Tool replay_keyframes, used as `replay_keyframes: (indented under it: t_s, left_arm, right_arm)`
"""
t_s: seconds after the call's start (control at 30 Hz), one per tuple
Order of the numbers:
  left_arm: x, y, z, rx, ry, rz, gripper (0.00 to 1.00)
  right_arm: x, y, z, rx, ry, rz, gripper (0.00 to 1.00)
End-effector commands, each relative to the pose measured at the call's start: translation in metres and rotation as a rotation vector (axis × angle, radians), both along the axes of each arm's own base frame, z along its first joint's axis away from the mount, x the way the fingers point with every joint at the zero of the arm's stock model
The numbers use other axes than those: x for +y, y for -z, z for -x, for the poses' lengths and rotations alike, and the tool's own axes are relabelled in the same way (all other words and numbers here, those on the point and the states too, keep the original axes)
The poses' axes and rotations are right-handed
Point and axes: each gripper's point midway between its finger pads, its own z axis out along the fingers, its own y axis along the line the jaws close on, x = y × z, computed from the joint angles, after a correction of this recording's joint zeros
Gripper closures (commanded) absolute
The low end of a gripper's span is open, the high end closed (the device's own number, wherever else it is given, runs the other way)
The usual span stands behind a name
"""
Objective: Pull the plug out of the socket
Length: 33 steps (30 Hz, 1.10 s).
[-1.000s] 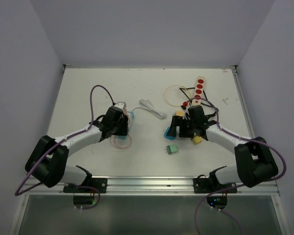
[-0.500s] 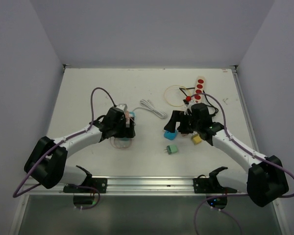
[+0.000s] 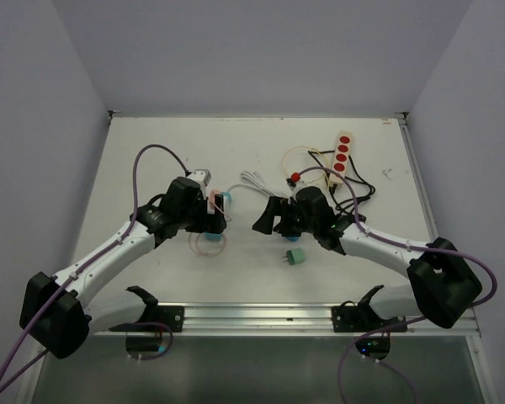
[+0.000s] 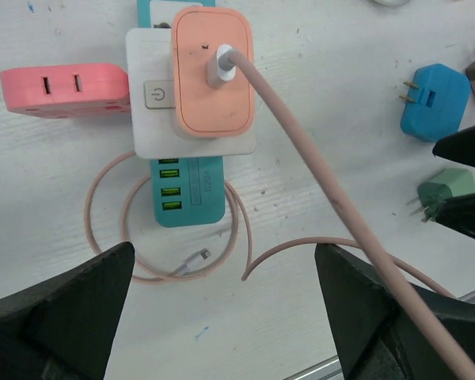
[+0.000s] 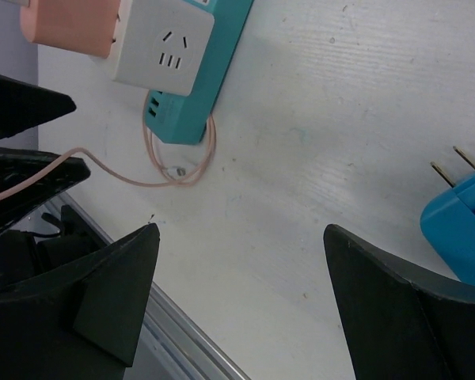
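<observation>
A peach plug [image 4: 211, 71] with a pink cable [image 4: 332, 198] sits pushed into a white socket block [image 4: 152, 119], which rides on a teal power strip [image 4: 188, 194]. My left gripper [image 4: 223, 249] is open just short of them, over the coiled cable, with nothing between its fingers. From the right, my right gripper [image 5: 241, 229] is open over bare table, facing the white socket block [image 5: 162, 43] and teal strip [image 5: 202, 87]. In the top view, the left gripper [image 3: 212, 212] and right gripper [image 3: 265, 220] flank the socket.
A red adapter [image 4: 63, 87] lies left of the socket. A blue plug [image 4: 435, 99] and a green plug [image 3: 295, 257] lie loose to its right. A white strip with red buttons [image 3: 343, 150], a white cable [image 3: 261, 185] and a yellow loop [image 3: 299, 160] lie further back.
My left gripper has opened wide and its arm has swung outward. My right gripper has moved left, toward the socket.
</observation>
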Motion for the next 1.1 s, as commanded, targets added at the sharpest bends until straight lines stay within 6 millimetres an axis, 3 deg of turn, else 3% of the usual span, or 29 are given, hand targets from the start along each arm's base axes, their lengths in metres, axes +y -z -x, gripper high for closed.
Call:
replay_keyframes:
  t_s: [0.0,0.2,0.3,0.47,0.7,0.77,0.93,1.07]
  left_arm:
    - [0.003,-0.021,0.008,-0.034,0.070,-0.020,0.00]
    - [0.034,-0.015,0.020,0.017,-0.017,-0.127,0.00]
    - [0.055,0.001,0.026,0.083,-0.087,-0.203,0.00]
    - [0.057,0.017,0.025,0.155,-0.123,-0.216,0.00]
    - [0.069,-0.011,-0.017,-0.036,-0.257,-0.245,0.00]
    - [0.062,-0.022,-0.029,-0.094,-0.252,-0.207,0.01]
    - [0.057,-0.034,-0.038,-0.135,-0.250,-0.184,0.01]
    - [0.075,-0.028,-0.037,-0.136,-0.304,-0.218,0.02]
  right_arm:
    - [0.018,-0.022,-0.014,-0.055,0.024,-0.067,0.12]
    - [0.016,-0.014,-0.011,-0.047,0.014,-0.028,0.12]
    - [0.014,-0.012,-0.009,-0.047,0.014,-0.016,0.12]
    - [0.016,-0.010,-0.007,-0.038,-0.003,-0.022,0.12]
    - [0.012,-0.009,-0.001,-0.049,-0.007,-0.023,0.12]
    - [0.012,-0.007,0.001,-0.044,-0.012,-0.025,0.12]
    - [0.014,-0.007,0.003,-0.051,-0.025,-0.041,0.12]
    - [0.026,-0.010,0.002,-0.057,-0.043,-0.059,0.13]
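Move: The pink plug, on the left side of the white cube, lies about 9 cm ahead of the left hand, 5 cm to its left and 5 cm below. From that hand the white cube is some 9 cm ahead and 1 cm to the right, 5 cm lower, with the peach charger on top of it. The cable loop lies about 10 cm below, 1 cm to the left and level with it front to back. From the right hand the pink plug is about 9 cm ahead, 17 cm to its left and 5 cm below. The pink plug is what the left hand comes round to face: wide open, the hand swings about 6 cm left, first drawing back and sinking some 2 cm, then pushes forward about 4 cm while rising again. Its wrist rolls left side up and turns counter-clockwise, each about 15 degrees, so the fingers point nearly straight forward and down. The fingers stay short of the plug. ##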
